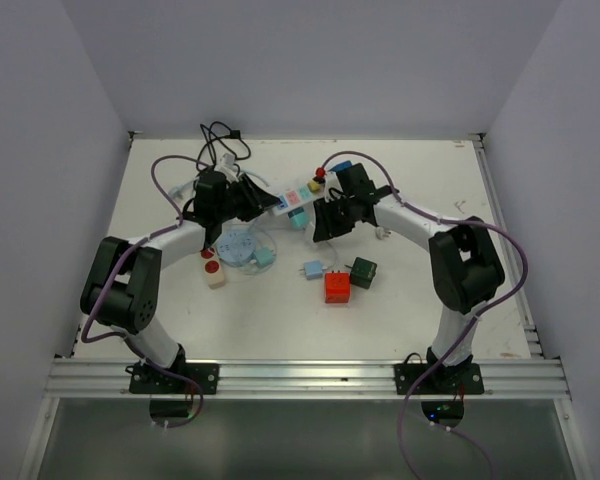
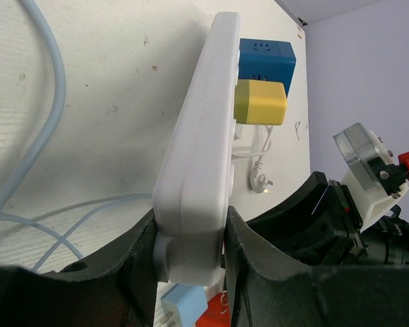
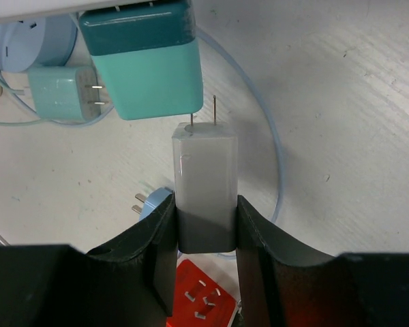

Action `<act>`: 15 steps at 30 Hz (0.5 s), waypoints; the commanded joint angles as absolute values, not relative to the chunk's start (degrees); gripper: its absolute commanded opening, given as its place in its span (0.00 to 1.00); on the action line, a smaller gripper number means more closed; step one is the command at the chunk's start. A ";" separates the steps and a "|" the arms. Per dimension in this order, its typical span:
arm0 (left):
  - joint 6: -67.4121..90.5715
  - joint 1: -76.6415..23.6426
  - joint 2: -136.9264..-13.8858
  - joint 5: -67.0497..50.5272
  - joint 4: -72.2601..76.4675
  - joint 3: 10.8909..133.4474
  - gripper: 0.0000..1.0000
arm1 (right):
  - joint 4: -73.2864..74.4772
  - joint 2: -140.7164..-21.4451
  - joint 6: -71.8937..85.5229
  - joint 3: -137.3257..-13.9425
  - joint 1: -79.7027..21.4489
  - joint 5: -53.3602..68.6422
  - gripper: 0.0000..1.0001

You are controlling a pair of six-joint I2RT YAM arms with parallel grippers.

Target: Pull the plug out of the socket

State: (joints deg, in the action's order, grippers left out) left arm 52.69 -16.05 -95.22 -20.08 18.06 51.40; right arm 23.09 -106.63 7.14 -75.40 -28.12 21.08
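The white power strip (image 2: 203,129), the socket, lies across the table's far middle (image 1: 292,198). My left gripper (image 2: 189,228) is shut on its near end, one finger on each long side. A blue plug (image 2: 266,61) and a yellow plug (image 2: 260,102) sit in it farther along. My right gripper (image 3: 204,214) is shut on a pale grey plug (image 3: 204,177). Its two bare prongs point up, clear of the strip. A teal plug (image 3: 144,61) hangs from the strip just above and to the left of it. In the top view both grippers (image 1: 258,203) (image 1: 325,215) meet at the strip.
Loose on the table in front of the strip: a red cube adapter (image 1: 337,288), a dark green one (image 1: 362,272), a light blue plug (image 1: 313,270), a pale teal plug (image 3: 61,92), a round blue socket (image 1: 242,246) and a red-topped piece (image 1: 213,270). Cables coil at the far left (image 1: 220,145).
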 commanded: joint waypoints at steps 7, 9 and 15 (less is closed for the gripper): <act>50.45 -15.64 -94.92 -15.64 14.42 53.96 0.00 | 16.88 -100.55 16.25 -66.02 -27.86 21.71 0.25; 50.45 -15.56 -94.83 -15.99 14.15 54.14 0.00 | 14.60 -99.59 16.78 -63.29 -27.33 22.94 0.55; 49.83 -15.29 -94.22 -16.08 13.54 54.32 0.00 | 6.62 -94.23 23.72 -57.58 -21.02 26.18 0.69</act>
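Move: The right hand holds the white plug, its prongs already free of the power strip. The bare table spot it is taken to lies about 5 cm back, 2 cm to the right and 4 cm below; from the left hand, some 13 cm back, 14 cm right and 10 cm lower. From the right hand, the blue plug is 9 cm back and 2 cm left, the red block 13 back and 4 right, the green block 9 back and 10 right, all low; the teal plug is 3 ahead, 5 left, about level. The right fingers keep their pinch on the white plug, carry it back about 4 cm and down some 3.5 cm, slightly right, away from the power strip, then open and let go beside the blue plug and red block. The hand then starts up and farther right, having turned some 10 degrees clockwise. The left hand stays put, still gripping the strip's end. ##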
